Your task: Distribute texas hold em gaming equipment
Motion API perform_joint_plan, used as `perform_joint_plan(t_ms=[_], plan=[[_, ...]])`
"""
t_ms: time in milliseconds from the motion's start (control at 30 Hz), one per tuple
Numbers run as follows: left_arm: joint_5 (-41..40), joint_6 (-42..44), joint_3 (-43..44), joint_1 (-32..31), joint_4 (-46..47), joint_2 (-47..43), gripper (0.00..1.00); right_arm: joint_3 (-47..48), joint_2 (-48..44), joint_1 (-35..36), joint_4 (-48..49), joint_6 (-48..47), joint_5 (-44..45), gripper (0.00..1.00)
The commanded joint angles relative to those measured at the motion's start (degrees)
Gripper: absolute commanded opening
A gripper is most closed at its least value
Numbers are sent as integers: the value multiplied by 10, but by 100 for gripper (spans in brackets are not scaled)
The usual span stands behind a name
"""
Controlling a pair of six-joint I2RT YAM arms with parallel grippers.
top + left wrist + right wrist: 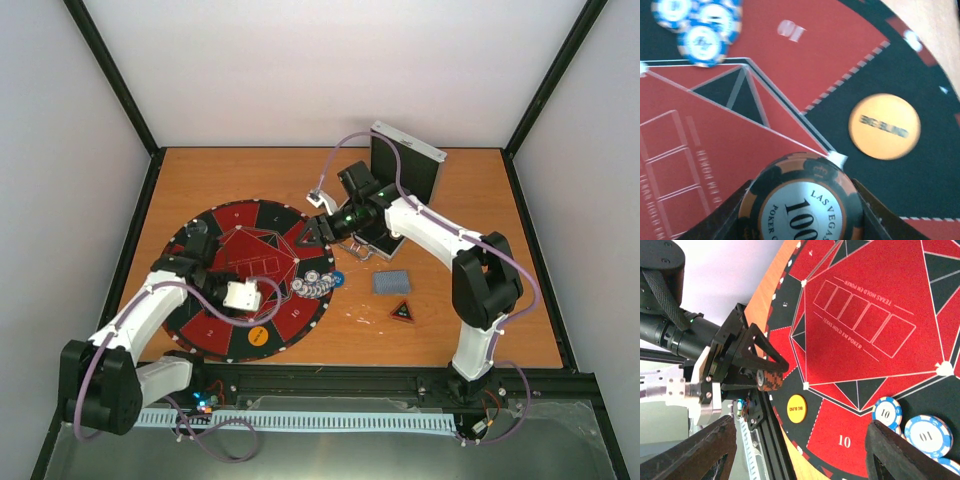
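Note:
My left gripper (272, 292) is shut on a stack of orange-and-black poker chips (800, 200), low over the round red-and-black mat (215, 255). The right wrist view shows that stack (769, 380) edge-on between the left jaws. A yellow "big blind" disc (884, 126) lies on the mat's black rim beside it. Several blue-and-white chips (318, 283) rest at the mat's right edge, with a blue disc (337, 279) next to them. My right gripper (316, 236) hangs open above the mat's right side with nothing between its fingertips (905, 455).
Grey-blue-backed cards (391, 282) and a black-red triangle marker (402, 311) lie on the wooden table right of the mat. The open silver case (405, 165) stands at the back behind the right arm. A black rail (330, 380) runs along the near edge.

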Motion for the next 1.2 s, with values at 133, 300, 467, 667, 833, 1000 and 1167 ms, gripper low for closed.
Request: perform_joint_plan(t_ms=[133, 300, 467, 667, 833, 1000, 1167], plan=[[2, 279, -83, 3, -50, -60, 1, -12, -4, -3, -23, -19, 26, 70], [-53, 303, -121, 4, -6, -46, 1, -11, -2, -4, -27, -21, 34, 70], [-61, 317, -136, 5, 5, -22, 1, -13, -2, -5, -30, -23, 37, 70], [-54, 336, -161, 5, 40, -30, 1, -14, -3, -7, -31, -24, 41, 70], [-49, 325, -155, 5, 40, -9, 12, -11, -3, -10, -36, -25, 42, 70], [-45, 313, -149, 5, 13, 14, 36, -18, -11, -12, -35, -26, 47, 71], [-54, 310, -157, 5, 30, 11, 43, -15, -10, -16, -39, -28, 48, 71]])
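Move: The left hand already holds the stack of brown 100 chips. The bare spot it is bound for, beside the BIG BLIND button on the mat, lies about 6 cm back, 3 cm left and 9 cm below. The BIG BLIND button is some 8 cm back, 3 cm right; the blue chips' middle is roughly 4 cm ahead, 16 cm right, both also 9 cm below. From the right hand that bare spot is about 17 cm back, 20 cm left and 20 cm down. Down and back towards its base, and a little to its left, the left hand carries the 100-chip stack about 10 cm to the mat on the left side of the BIG BLIND button, turning some 25 degrees clockwise. It then stays there, fingers still pinching the stack, which seems to rest on the mat. The empty, open right hand sinks about 2 cm and edges right. ##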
